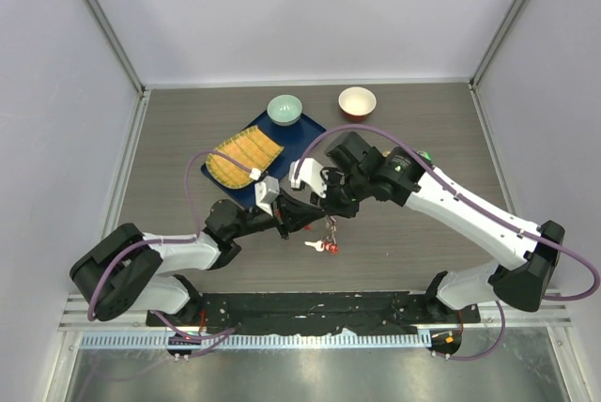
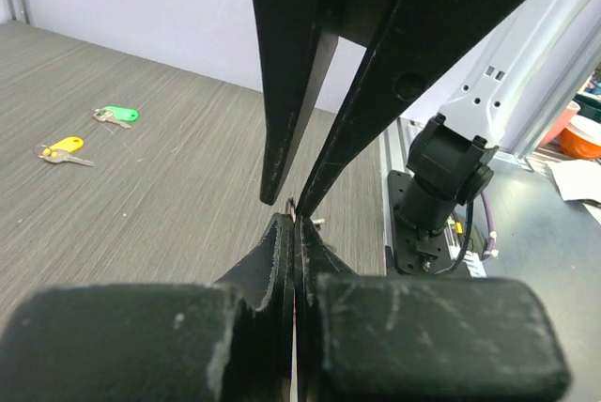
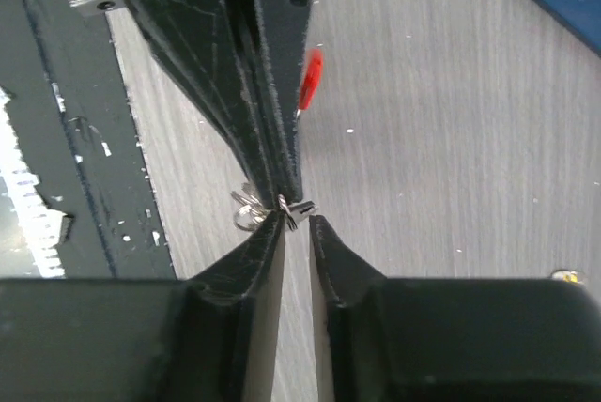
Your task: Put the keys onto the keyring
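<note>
The keyring (image 1: pixel 330 233) hangs above the table between my two grippers, its red pieces (image 1: pixel 326 248) at the bottom. In the right wrist view its silver rings (image 3: pixel 248 208) bunch at the tips of both grippers, and a red piece (image 3: pixel 311 80) shows behind. My left gripper (image 2: pixel 294 219) is shut on the ring's wire. My right gripper (image 3: pixel 298 221) meets it tip to tip with its jaws a little apart, and a small metal end lies at the gap. A yellow key (image 2: pixel 61 149) and a green key (image 2: pixel 118 115) lie on the table. The black key is out of view.
A blue tray (image 1: pixel 305 130) with a bamboo mat (image 1: pixel 244 156) lies at the back. A green bowl (image 1: pixel 285 109) sits on its far corner, and a cream-white bowl (image 1: pixel 357 101) with a brown outside stands to its right. The right arm's base (image 2: pixel 441 195) stands at the near edge.
</note>
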`<state>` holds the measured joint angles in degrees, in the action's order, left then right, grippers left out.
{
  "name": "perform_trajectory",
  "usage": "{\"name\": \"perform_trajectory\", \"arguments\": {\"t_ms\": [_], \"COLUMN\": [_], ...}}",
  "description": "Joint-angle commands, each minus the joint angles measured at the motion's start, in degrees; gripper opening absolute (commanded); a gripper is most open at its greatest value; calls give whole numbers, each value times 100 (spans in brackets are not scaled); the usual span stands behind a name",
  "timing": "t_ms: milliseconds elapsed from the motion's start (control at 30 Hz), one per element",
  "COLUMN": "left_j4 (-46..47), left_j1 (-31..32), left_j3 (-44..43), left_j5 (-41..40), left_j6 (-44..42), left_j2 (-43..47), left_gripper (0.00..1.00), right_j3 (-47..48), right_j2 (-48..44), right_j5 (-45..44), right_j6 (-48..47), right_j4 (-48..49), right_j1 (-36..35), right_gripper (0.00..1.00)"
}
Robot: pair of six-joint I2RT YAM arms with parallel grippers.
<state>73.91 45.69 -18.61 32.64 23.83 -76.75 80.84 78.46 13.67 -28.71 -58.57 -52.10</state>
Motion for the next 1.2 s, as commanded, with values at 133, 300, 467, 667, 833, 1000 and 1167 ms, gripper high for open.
{"name": "perform_trajectory", "arguments": {"t_ms": [133,300,467,667,833,1000,1167], "left_j4": [1143,1187,1345,1468,1468,1468,1468], "left_j1": [10,10,10,19,19,10,19], "left_j3": [6,42,138,200,217,209,200], "left_j5": [-680,-768,-996,-1085,-1093,-1032,-997], "left_j6": [-45,-81,-72,-11,-2,-28,-46], "left_j2": [310,432,512,547,600,609,635], "left_gripper": [0,0,0,0,0,0,0], "right_j3": [-637,-1438,-2457,-3267,-3513,-3601,-3672], "right_j2": [-1084,-1806,-2491,-2827,-2853,-2818,-2792], "right_j5": [-865,-1323,-1508,-1060,-857,-498,284], "right_j6": [769,1104,1350,1578,2000,2457,3010], "right_j4": [1461,2400,3174,4238,4854,5179,5338], "right_j1": [-55,-46,-46,6,103,427,876], "right_gripper": [36,38,39,40,38,37,37]}}
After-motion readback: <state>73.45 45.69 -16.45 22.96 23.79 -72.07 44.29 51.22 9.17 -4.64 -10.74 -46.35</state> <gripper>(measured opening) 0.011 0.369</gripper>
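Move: The keyring sits right between my right fingertips, which are already parting; my left fingers keep it pinched at their tips, so it is within a centimetre of both hand points. Counted from my right hand, the key bunch hangs some 7 cm below and a centimetre back. The red-handled tool is about 3 cm left, a centimetre forward and 6 cm down; the blue tray lies some 21 cm ahead, 14 cm left, 20 cm below. I open my right fingers wider and clear the keyring, swinging up about 3.5 cm and off to the right, dipping back down and left, then easing forward and up. Meanwhile the right wrist rolls some 35 degrees, left side rising, and turns clockwise. My left hand keeps its shut pinch on the ring and carries it about 3 cm forward, left and up. ##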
